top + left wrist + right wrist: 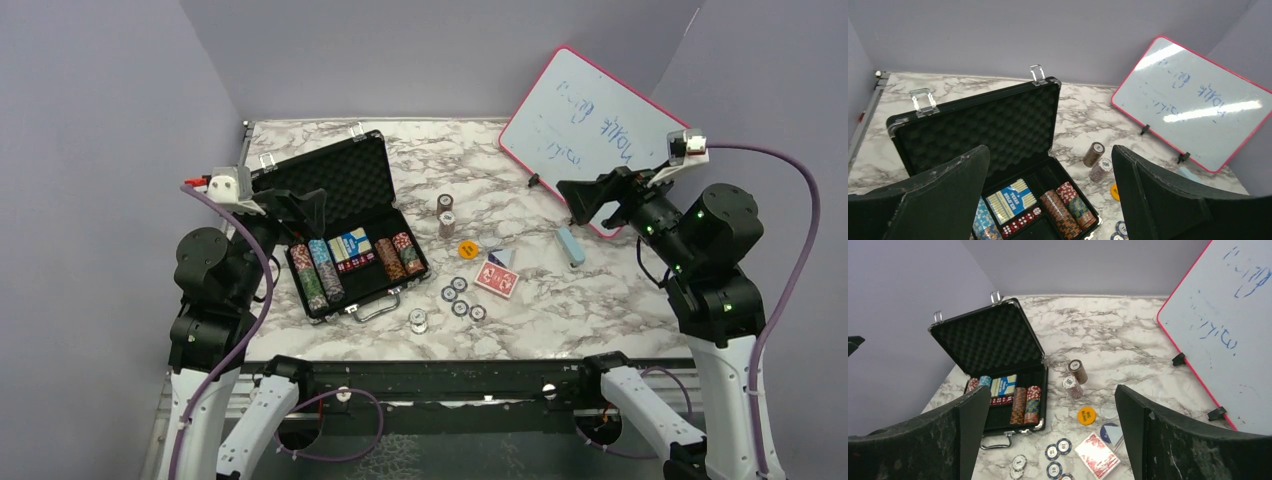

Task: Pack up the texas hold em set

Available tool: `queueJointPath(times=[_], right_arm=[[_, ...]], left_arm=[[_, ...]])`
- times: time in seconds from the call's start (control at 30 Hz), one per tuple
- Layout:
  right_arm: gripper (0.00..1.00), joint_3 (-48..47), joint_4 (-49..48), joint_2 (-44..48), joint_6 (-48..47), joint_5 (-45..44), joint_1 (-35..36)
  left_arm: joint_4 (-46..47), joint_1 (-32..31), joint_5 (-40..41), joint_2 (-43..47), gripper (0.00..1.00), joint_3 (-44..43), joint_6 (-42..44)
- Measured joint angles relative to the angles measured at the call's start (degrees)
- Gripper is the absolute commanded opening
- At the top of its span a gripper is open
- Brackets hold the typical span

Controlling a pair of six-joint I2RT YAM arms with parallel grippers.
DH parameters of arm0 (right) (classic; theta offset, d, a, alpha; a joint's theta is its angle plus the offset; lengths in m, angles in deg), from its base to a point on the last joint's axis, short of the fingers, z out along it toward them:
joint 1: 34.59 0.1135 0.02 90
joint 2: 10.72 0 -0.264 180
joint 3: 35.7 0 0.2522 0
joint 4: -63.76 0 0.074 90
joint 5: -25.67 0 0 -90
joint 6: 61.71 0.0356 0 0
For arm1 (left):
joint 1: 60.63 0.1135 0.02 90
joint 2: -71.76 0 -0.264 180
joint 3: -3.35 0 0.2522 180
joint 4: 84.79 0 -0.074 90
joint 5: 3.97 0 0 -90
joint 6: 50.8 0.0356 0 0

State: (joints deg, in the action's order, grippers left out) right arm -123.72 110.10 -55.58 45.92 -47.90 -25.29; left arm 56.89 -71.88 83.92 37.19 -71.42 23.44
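The black briefcase (365, 290) stands open at centre-left, its foam lid (330, 180) raised. Rows of poker chips (318, 272), a blue card box (1010, 199) and red dice lie inside. On the marble to its right are two upright chip stacks (446, 215), the orange button (468, 249), the red-backed deck (497, 280), several blue chips (459, 296) and white chips (417, 321). My left gripper (303, 212) hovers open above the case's left side. My right gripper (595, 205) hangs open at the right, apart from everything. From the wrists, both the left gripper (1049, 148) and the right gripper (1051, 388) hold nothing.
A pink-framed whiteboard (590, 130) leans at the back right, close behind my right gripper. A light blue eraser block (571, 245) lies in front of it. A small clear disc and a dark chip (1110, 432) sit beside the deck. Purple walls enclose the table.
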Motion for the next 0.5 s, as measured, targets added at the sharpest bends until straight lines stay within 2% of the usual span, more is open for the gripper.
queueJointPath(times=[0.17,0.27,0.5], right_arm=[[0.99,2.8,-0.7,0.0,0.6,4.9,-0.8],[0.97,5.3,-1.0,-0.6,1.0,8.0,-1.1],[0.93,11.4,-1.7,-6.8,2.6,14.1,-1.2]], left_arm=[[1.9,0.8,-7.6,1.3,0.99,2.2,-0.5],[3.1,0.8,-12.0,2.5,0.99,4.5,-1.0],[5.7,1.1,-19.5,6.8,0.99,11.2,-2.9]])
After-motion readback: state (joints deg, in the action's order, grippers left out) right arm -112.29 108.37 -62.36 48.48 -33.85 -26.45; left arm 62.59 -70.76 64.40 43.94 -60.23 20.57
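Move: The small stack of white chips lies about 5 cm back and 14 cm right of the left hand, some 38 cm below; the chip case's tray is 8 cm ahead and level sideways, the blue chips 23 cm right with no offset ahead. For the right hand, the red card pack is about 5 cm ahead, 4 cm left and 40 cm below; the orange chip is 12 cm ahead and 10 cm left, the blue chips straight left 12 cm. Downward, gathering speed, the right hand sinks about 10 cm while drifting 4 cm left towards the red card pack, its fingers tipping down nearly 20 degrees and swinging counter-clockwise. The left hand goes about 5 cm right, lower and a little back, off the case towards the white chips, yawing some 20 degrees clockwise. Both stay wide open and touch nothing. ##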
